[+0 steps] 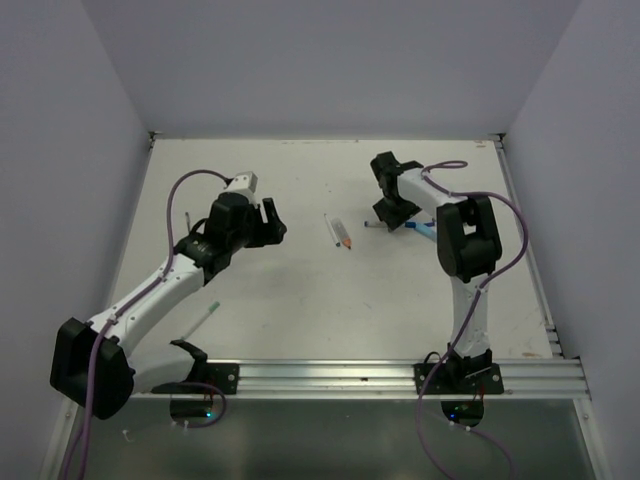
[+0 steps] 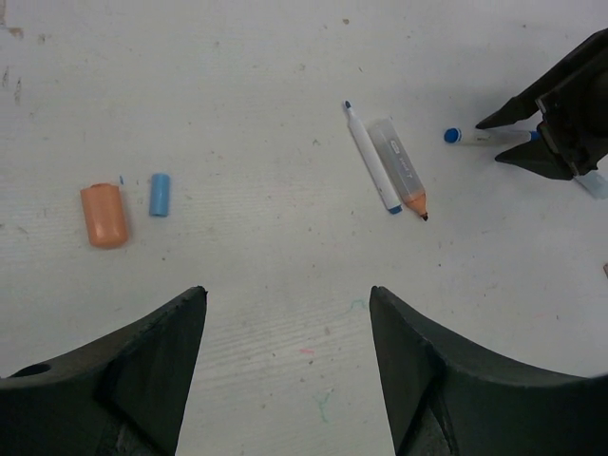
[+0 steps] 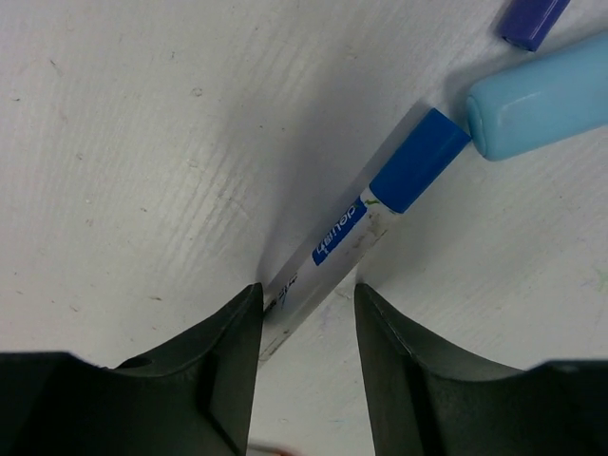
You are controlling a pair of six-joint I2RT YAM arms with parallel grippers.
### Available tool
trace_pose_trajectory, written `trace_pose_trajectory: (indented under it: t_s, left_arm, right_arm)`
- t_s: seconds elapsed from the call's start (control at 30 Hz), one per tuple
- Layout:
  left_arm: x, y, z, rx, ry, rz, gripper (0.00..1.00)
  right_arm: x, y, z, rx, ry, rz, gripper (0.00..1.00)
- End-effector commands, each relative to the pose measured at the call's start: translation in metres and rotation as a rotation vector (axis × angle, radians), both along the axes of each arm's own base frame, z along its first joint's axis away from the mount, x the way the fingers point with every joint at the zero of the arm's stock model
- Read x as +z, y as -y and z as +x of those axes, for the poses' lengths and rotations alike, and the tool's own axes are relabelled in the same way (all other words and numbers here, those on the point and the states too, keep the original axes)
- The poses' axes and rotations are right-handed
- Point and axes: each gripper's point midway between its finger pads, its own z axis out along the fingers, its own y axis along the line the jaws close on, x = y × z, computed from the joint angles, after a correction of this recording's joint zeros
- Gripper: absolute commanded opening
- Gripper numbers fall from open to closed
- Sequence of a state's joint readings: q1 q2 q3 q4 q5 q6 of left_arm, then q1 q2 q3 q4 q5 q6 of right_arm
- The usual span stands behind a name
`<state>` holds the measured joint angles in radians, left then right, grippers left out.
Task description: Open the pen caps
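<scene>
My right gripper (image 3: pixel 309 290) is down at the table, its jaws either side of a white pen (image 3: pixel 334 249) with a blue pen cap (image 3: pixel 418 160). The left finger touches the barrel and a gap remains at the right finger. In the top view the right gripper (image 1: pixel 385 215) is a little right of centre. My left gripper (image 2: pixel 288 299) hovers open and empty, shown in the top view (image 1: pixel 272 222) left of centre. A loose orange cap (image 2: pixel 104 216) and a blue cap (image 2: pixel 160 194) lie apart from two uncapped pens (image 2: pixel 370 157), (image 2: pixel 404 176).
A light blue cap (image 3: pixel 537 100) touches the held pen's blue cap, and a dark blue piece (image 3: pixel 532 19) lies beyond it. A green-ended pen (image 1: pixel 205 320) lies near the left arm. The metal rail (image 1: pixel 350 378) runs along the near edge.
</scene>
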<state>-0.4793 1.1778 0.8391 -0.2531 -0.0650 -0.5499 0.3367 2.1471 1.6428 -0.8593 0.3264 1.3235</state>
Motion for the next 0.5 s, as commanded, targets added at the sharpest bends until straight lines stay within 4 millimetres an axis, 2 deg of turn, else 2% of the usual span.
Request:
trace_pose_trajectory:
  t_s: [0.0, 0.1, 0.17, 0.23, 0.37, 0.47]
  left_arm:
    - [0.013, -0.001, 0.001, 0.02, 0.048, -0.026, 0.73]
    - [0.013, -0.005, -0.001, 0.034, 0.061, -0.025, 0.73]
    - [0.014, -0.006, -0.001, 0.037, 0.061, -0.025, 0.73]
    - [0.013, -0.005, -0.002, 0.029, 0.057, -0.026, 0.73]
    - [0.015, -0.002, -0.005, 0.013, 0.061, -0.044, 0.73]
    - [0.015, 0.002, -0.007, -0.007, 0.063, -0.054, 0.74]
  right_arm:
    - [-0.01, 0.0, -0.023, 0.027, -0.076, -0.061, 0.46]
    - [-0.015, -0.002, -0.038, 0.044, -0.105, -0.073, 0.41]
    - [-0.016, -0.005, -0.043, 0.053, -0.102, -0.056, 0.25]
    - [-0.023, -0.008, -0.053, 0.075, -0.119, -0.05, 0.15]
    - [-0.026, -0.013, -0.071, 0.131, -0.128, -0.047, 0.04]
    - [-0.018, -0.016, -0.072, 0.19, -0.088, -0.043, 0.0]
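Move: The blue-capped pen lies between the right gripper's half-closed fingers, its middle about 2 cm to the right and barely below, its cap end to the right. The light blue marker is roughly 12 cm right and 3 cm back. The orange-tipped pen lies about 11 cm left and 3 cm back, and the thin white pen some 14 cm left and 2 cm back. From the left gripper the blue-capped pen is around 12 cm ahead, 28 cm right and 15 cm below. Close the right gripper's fingers on the white barrel of the blue-capped pen, towards its uncapped end, while drawing the hand about 4 cm back towards the base, drifting slightly left. Stay down at table height and keep the fingers pointing down, letting the closing fingers swing the pen into line, then hold it pinched. ##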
